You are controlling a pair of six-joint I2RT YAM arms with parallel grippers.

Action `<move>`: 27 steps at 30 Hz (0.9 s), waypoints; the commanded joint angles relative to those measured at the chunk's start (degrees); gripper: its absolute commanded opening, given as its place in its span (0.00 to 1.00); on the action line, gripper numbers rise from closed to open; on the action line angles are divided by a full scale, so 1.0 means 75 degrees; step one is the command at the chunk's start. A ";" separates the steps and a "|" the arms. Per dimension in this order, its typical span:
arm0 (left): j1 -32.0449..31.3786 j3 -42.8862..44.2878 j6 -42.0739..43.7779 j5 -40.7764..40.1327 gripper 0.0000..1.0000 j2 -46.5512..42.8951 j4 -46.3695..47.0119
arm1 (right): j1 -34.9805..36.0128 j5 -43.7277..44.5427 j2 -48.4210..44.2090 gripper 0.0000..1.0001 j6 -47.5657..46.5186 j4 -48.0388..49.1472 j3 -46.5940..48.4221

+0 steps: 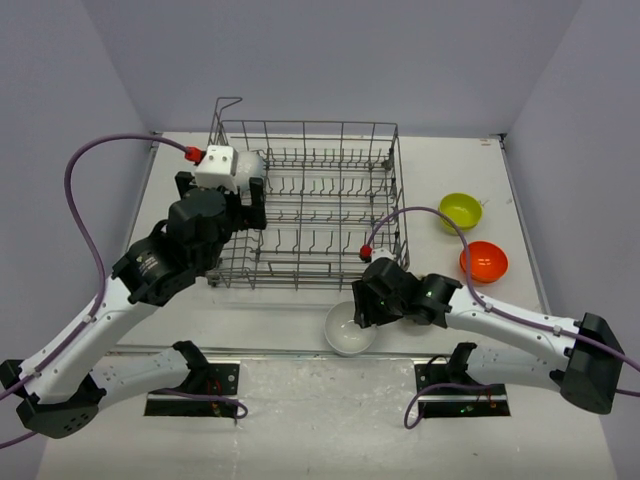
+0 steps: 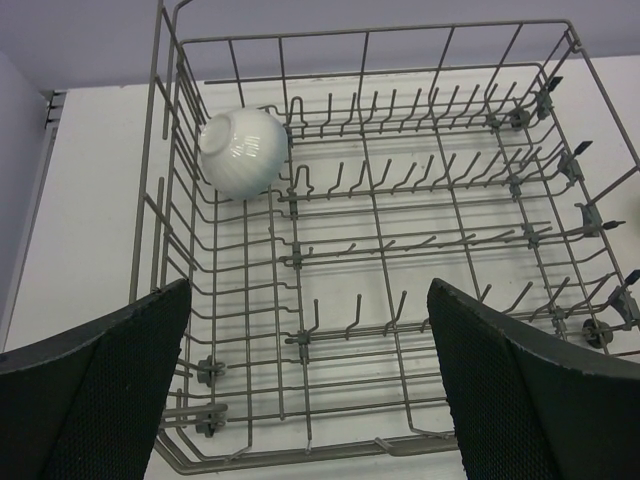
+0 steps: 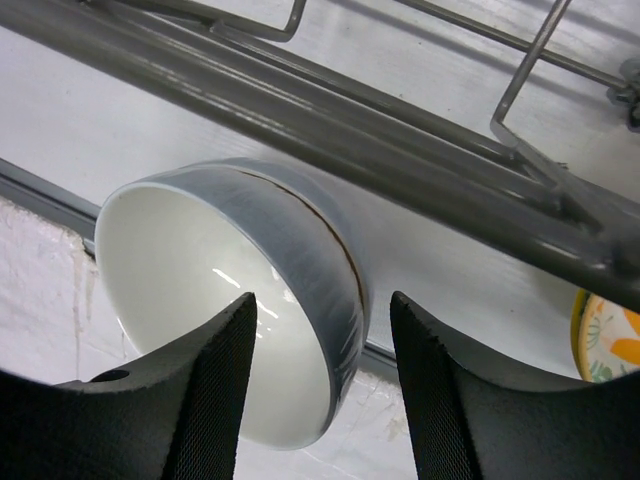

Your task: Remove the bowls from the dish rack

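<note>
The grey wire dish rack (image 1: pixel 310 205) stands mid-table. One white bowl (image 1: pixel 250 166) (image 2: pixel 242 150) leans on its side in the rack's back left corner. My left gripper (image 1: pixel 248 205) (image 2: pixel 310 390) hovers open over the rack's left part, short of that bowl and holding nothing. A second white bowl (image 1: pixel 350 328) (image 3: pixel 230 330) sits upright on the table in front of the rack. My right gripper (image 1: pixel 362 305) (image 3: pixel 322 380) straddles its rim, open, with a gap on both sides of the wall. A yellow-green bowl (image 1: pixel 460 211) and an orange bowl (image 1: pixel 484 261) rest to the right of the rack.
The rack's front rail (image 3: pixel 350 120) runs just beyond the white bowl. A floral-patterned bowl (image 3: pixel 605 340) shows at the right edge of the right wrist view. The table's front edge (image 1: pixel 300 350) lies close under the white bowl. Purple-grey walls close in the table.
</note>
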 commanded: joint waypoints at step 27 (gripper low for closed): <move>-0.0002 -0.0380 -0.0139 0.0320 1.00 0.0655 0.0913 | 0.0018 0.0406 -0.0256 0.17 0.0039 -0.0457 0.0317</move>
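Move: My right hand is at the rim of the two nested white bowls, with their middle about 5 cm to its left, level fore and aft, and 3 cm lower. The flowered bowl lies 13 cm right and 4 cm ahead of that hand, the red bowl some 27 cm right and 12 cm ahead. For my left hand, the last white bowl is about 17 cm ahead, 3 cm left and 26 cm below; the rack's middle is 10 cm ahead, 12 cm right and 30 cm below. My right hand closes its half-open fingers around the near-side rim of the nested white bowls, one finger inside and one outside, drifting about 1.5 cm right and lifting as much before settling 1 cm back down. Meanwhile my wide-open left hand eases some 2.5 cm down, 2 cm right and a little forward, nearing the last white bowl in the rack. ##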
